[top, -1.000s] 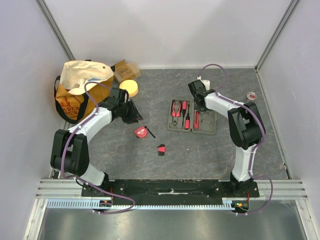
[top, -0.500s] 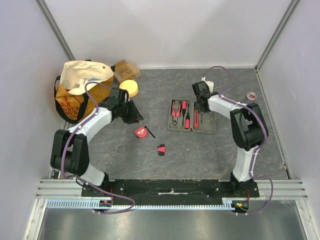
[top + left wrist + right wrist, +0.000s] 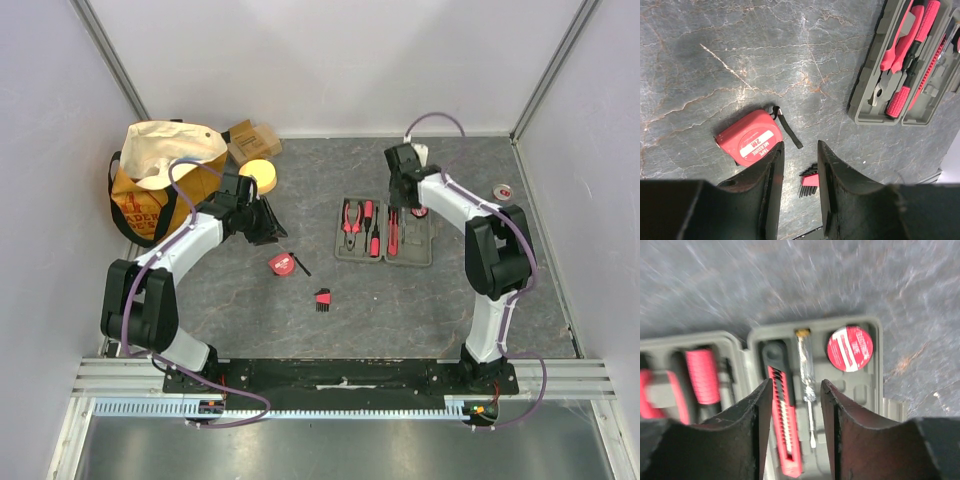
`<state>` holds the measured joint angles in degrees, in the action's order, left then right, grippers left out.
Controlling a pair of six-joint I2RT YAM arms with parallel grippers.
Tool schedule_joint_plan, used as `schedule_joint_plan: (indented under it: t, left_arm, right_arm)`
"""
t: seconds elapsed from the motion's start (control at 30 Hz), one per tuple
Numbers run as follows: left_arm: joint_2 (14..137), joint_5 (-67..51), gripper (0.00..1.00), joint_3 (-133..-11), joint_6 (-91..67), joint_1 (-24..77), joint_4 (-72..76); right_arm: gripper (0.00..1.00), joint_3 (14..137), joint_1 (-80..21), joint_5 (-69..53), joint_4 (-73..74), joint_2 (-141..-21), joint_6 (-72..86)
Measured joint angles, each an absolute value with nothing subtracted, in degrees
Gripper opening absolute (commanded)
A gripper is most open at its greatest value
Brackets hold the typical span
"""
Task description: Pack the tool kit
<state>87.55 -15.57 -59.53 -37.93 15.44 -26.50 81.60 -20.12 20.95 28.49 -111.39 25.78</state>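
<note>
The tool kit case lies open in the middle of the table. It holds red-handled pliers and screwdrivers. In the right wrist view a red-and-black utility knife, a clear-handled screwdriver and a red round disc sit in its slots. My right gripper hangs open above them, holding nothing, over the case's far edge. A red tape measure and a red-and-black hex key set lie loose on the table. My left gripper hovers open above them, empty.
An orange-and-cream tote bag stands at the back left, with a brown cardboard box and a yellow round object beside it. A small roll lies near the right wall.
My right gripper has gone from shut to open and drawn back from over the case's slots toward its far edge. The left arm has not moved.
</note>
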Motion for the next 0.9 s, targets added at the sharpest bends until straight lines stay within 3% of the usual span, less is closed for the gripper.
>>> schedule_joint_plan:
  t: [0.17, 0.37, 0.6, 0.9]
  left_arm:
    - [86.0, -14.4, 0.39, -59.6, -37.9, 15.4, -26.4]
    - [79.7, -12.1, 0.40, -58.7, -37.9, 15.4, -25.8]
    - [70.3, -10.3, 0.40, -54.3, -37.9, 15.4, -25.2]
    - [56.8, -9.1, 0.43, -49.8, -37.7, 15.4, -27.2]
  right_arm:
    - [0.73, 94.5, -20.4, 21.1, 33.3, -110.8, 25.6]
    - [0.97, 92.7, -24.9, 22.2, 35.4, -103.2, 24.5]
    - [0.98, 82.8, -41.6, 23.4, 37.5, -97.1, 28.7]
    - [0.98, 77.3, -56.8, 24.1, 41.1, -99.6, 40.6]
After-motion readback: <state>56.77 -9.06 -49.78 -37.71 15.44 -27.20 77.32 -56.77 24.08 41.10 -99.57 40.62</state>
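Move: The red hex key set lies on the table about 21 cm back from the right hand, 20 cm to its left and 5 cm below. Back along the way, the red tape measure lies some 9 cm to the left of the key set and 8 cm farther out. The open tool case has its middle some 5 cm back and 6 cm left of the right hand. From the left hand the key set lies about 10 cm back, 7 cm to the right and 9 cm down. The right hand, empty and already clear of the case's contents, first lifts about 12 cm with a short reach forward, then swings left and back across the case and sinks about 8 cm towards the hex key set, ending some 19 cm left and 19 cm back of where it began, fingers opening from about half to fully wide, wrist turning some 25 degrees counter-clockwise. The left hand, also empty and touching nothing, makes room by rising about 10 cm and drawing back 5 cm and a little left, away from the table and the key set, its fingers tipping up towards forward by about 20 degrees with their gap kept. ##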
